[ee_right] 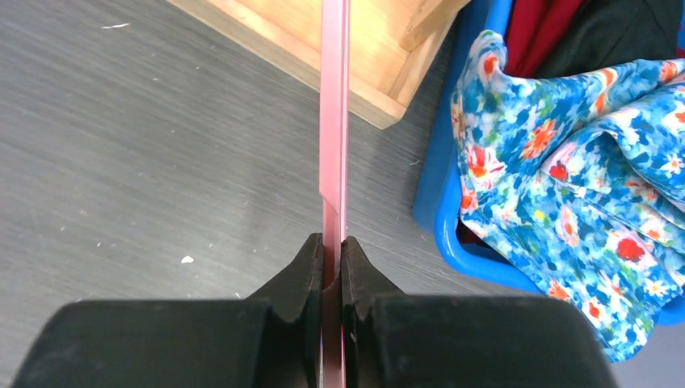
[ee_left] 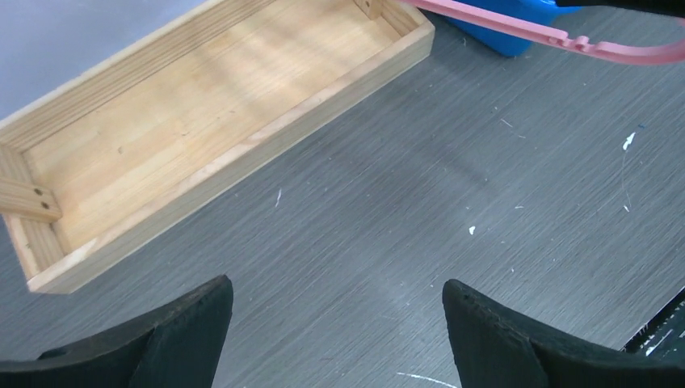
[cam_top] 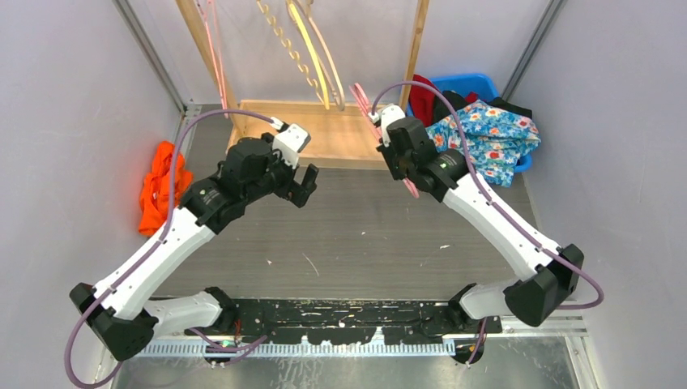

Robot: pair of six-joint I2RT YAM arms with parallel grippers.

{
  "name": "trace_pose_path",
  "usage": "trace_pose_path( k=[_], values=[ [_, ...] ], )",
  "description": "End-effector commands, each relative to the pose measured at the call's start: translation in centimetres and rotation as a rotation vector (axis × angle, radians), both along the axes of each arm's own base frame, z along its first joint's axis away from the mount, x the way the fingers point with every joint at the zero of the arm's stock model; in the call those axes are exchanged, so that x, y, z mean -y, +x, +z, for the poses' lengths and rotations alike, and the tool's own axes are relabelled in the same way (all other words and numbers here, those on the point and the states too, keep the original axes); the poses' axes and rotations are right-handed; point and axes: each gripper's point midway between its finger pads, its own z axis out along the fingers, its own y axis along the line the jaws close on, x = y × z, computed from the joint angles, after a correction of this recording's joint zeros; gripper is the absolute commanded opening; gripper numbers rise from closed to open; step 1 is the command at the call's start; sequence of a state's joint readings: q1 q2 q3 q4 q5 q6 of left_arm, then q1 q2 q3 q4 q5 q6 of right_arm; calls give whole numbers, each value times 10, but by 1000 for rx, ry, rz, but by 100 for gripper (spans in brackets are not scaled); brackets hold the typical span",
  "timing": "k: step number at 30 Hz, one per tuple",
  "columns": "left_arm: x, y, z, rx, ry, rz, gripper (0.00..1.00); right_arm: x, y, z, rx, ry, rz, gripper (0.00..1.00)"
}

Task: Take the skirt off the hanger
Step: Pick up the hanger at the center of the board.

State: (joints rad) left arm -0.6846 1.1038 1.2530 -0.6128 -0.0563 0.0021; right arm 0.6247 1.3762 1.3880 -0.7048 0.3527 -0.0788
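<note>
The pink hanger (ee_right: 334, 121) is clamped edge-on between my right gripper's (ee_right: 332, 246) shut jaws, and no cloth hangs on the part that shows. In the top view the right gripper (cam_top: 386, 130) holds the hanger (cam_top: 360, 96) by the wooden rack's right post. A blue floral skirt (cam_top: 486, 134) lies heaped on the blue bin (cam_top: 474, 82), to the right of that gripper; the skirt (ee_right: 565, 162) is apart from the hanger. My left gripper (cam_top: 304, 182) hovers open over the grey table, nothing between its fingers (ee_left: 190, 323). The hanger's (ee_left: 549, 32) far end crosses the left wrist view's top right.
A wooden tray base (cam_top: 340, 134) of the rack stands at the back centre, with other hangers (cam_top: 312, 57) dangling above it. An orange cloth (cam_top: 160, 190) lies at the left table edge. Red and dark clothes (cam_top: 425, 97) fill the bin.
</note>
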Motion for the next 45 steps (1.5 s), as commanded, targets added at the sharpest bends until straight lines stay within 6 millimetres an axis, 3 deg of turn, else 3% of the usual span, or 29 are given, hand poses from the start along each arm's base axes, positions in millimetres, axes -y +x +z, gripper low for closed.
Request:
trace_pose_path(
  k=[1,9,15,20,27,40,42,45],
  values=[
    [29,20,19,132,-72,-107,99,-10,-21,20,-21,67,110,1],
    [49,35,24,276,-139,-270,99,-17,-54,9,-120,135,193,1],
    [38,41,23,315,-261,-369,99,-27,-78,17,-182,183,296,1],
    [45,33,13,284,-308,-494,99,-45,-93,23,-241,269,370,1],
    [64,17,33,247,-420,-644,100,-54,-99,26,-262,278,418,1],
    [76,12,15,202,-416,-693,100,-69,-132,38,-325,250,532,1],
    [80,16,3,164,-413,-695,100,-68,-139,39,-339,232,547,1],
    [86,13,-1,141,-415,-716,100,-67,-144,41,-347,212,556,1]
  ],
)
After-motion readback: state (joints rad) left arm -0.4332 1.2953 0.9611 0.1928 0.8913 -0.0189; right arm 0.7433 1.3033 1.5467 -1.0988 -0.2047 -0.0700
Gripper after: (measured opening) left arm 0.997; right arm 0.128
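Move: The pink hanger, already pinched in the right fingers, has its middle about 11 cm ahead of the open left hand, 17 cm to its right and at roughly its height. Under the hanging hangers, the wooden board's middle lies some 14 cm ahead of the left hand and 27 cm down. From the right hand, the left gripper waits about 7 cm back and 18 cm to the left; the box of skirts lies 20 cm right, 8 cm ahead, 16 cm lower. The hanger is brought back about 13 cm and left by half that in the right hand's unbroken grip, turning counter-clockwise and tipping down. To meet it the left hand, fingers still wide open, first reaches forward and right, then draws partly back while going on rightward, about 7 cm in all, swinging some 40 degrees clockwise to face the hanger. ##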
